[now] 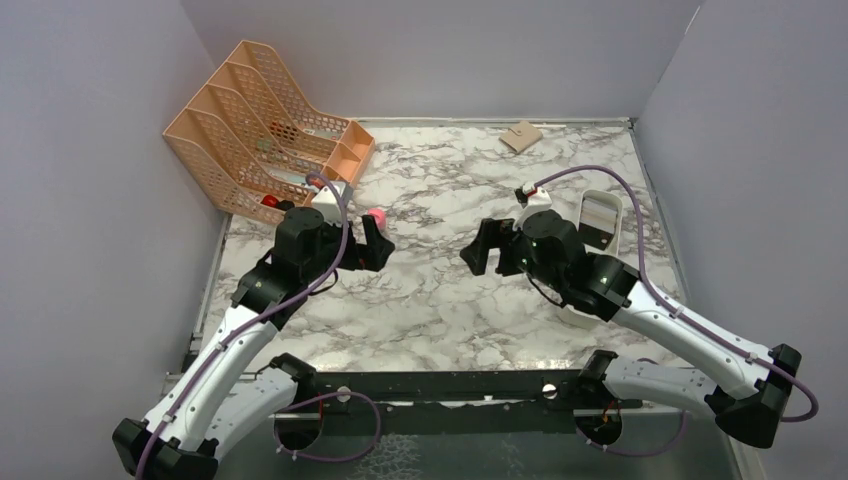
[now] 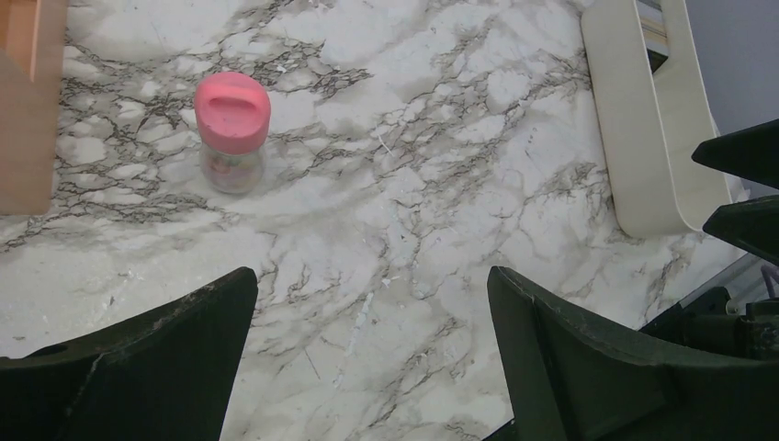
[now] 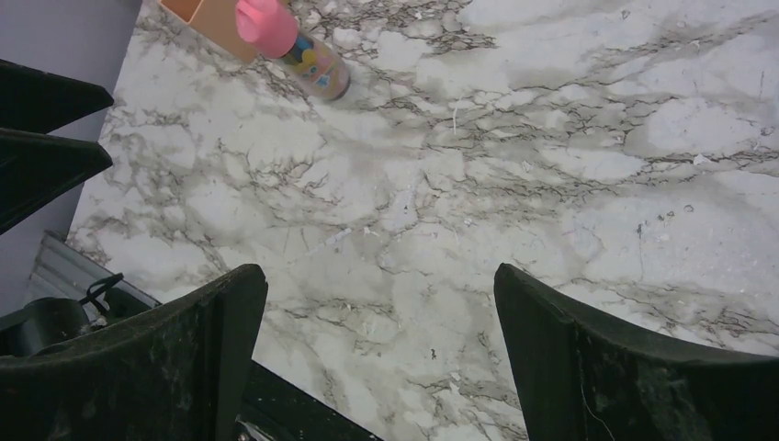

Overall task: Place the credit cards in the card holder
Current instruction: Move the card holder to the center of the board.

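Note:
The tan card holder point(image 1: 521, 135) lies folded at the far edge of the marble table, right of centre. Greyish credit cards point(image 1: 598, 212) lie flat in a white oblong tray point(image 1: 614, 238) on the right; in the left wrist view only an edge of them point(image 2: 654, 28) shows inside the tray point(image 2: 643, 138). My left gripper point(image 1: 382, 245) point(image 2: 372, 285) hovers open over bare marble at mid-table. My right gripper point(image 1: 472, 252) point(image 3: 379, 280) faces it, open too, with nothing between its fingers. Both are well short of the holder and apart from the tray.
A peach mesh file rack point(image 1: 265, 125) stands at the back left. A small pink-capped bottle point(image 1: 377, 215) point(image 2: 232, 129) point(image 3: 294, 41) stands just beyond my left gripper, near the rack. Grey walls close off the left, back and right sides.

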### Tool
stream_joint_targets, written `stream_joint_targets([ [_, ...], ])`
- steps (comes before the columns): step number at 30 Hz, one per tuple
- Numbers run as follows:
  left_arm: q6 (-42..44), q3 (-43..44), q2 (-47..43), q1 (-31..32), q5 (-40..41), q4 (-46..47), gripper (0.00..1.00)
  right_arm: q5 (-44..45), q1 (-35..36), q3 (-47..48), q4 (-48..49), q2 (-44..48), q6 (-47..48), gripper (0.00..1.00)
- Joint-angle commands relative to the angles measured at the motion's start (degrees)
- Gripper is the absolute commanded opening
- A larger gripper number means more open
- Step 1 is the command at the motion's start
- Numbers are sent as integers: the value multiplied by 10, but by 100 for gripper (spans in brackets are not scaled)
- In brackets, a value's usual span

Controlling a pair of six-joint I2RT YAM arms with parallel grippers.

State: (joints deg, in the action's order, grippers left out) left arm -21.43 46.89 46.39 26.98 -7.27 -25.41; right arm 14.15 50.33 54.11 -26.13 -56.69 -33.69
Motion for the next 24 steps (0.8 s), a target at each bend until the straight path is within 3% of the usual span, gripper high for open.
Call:
stream_joint_targets([
  [1, -4, -11, -19, -4, 4, 23, 99, 23, 6, -7, 25, 1, -5, 100],
  [7, 2, -17, -29, -4, 8, 26, 99, 59, 7, -1, 37, -13, 0, 100],
  [14, 5, -34, -51, -4, 20, 31, 99, 206, 6, 32, 50, -61, 16, 100],
  [21, 4, -41, -79, -5, 47, 28, 99, 360, -10, 51, 182, -202, 288, 100],
  [24, 2, -46, -100, -4, 56, 28, 99, 334, -46, 90, 208, -286, 364, 100],
])
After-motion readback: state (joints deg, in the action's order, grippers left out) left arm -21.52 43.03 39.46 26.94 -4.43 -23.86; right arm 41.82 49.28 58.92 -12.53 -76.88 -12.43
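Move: The card holder lies flat at the far edge of the table, about 40 cm ahead of my right hand, some 16 cm to its right and roughly 20 cm below. The long white bin stands about 27 cm to my right hand's right and some 5 cm ahead; the pink-lidded bottle is about 19 cm to its left and 11 cm ahead, both some 15 cm lower. From my left hand the card holder is about 40 cm ahead, 33 cm right and 20 cm below. Starting slowly and then gathering speed, I send my empty right hand forward over the bare marble towards the card holder, about 10 cm, edging a little to the right. On the way I swing the fingers some 15 degrees clockwise, lift their pointing a bit and roll the hand nearly 30 degrees, left side down, with the fingers kept wide open. ##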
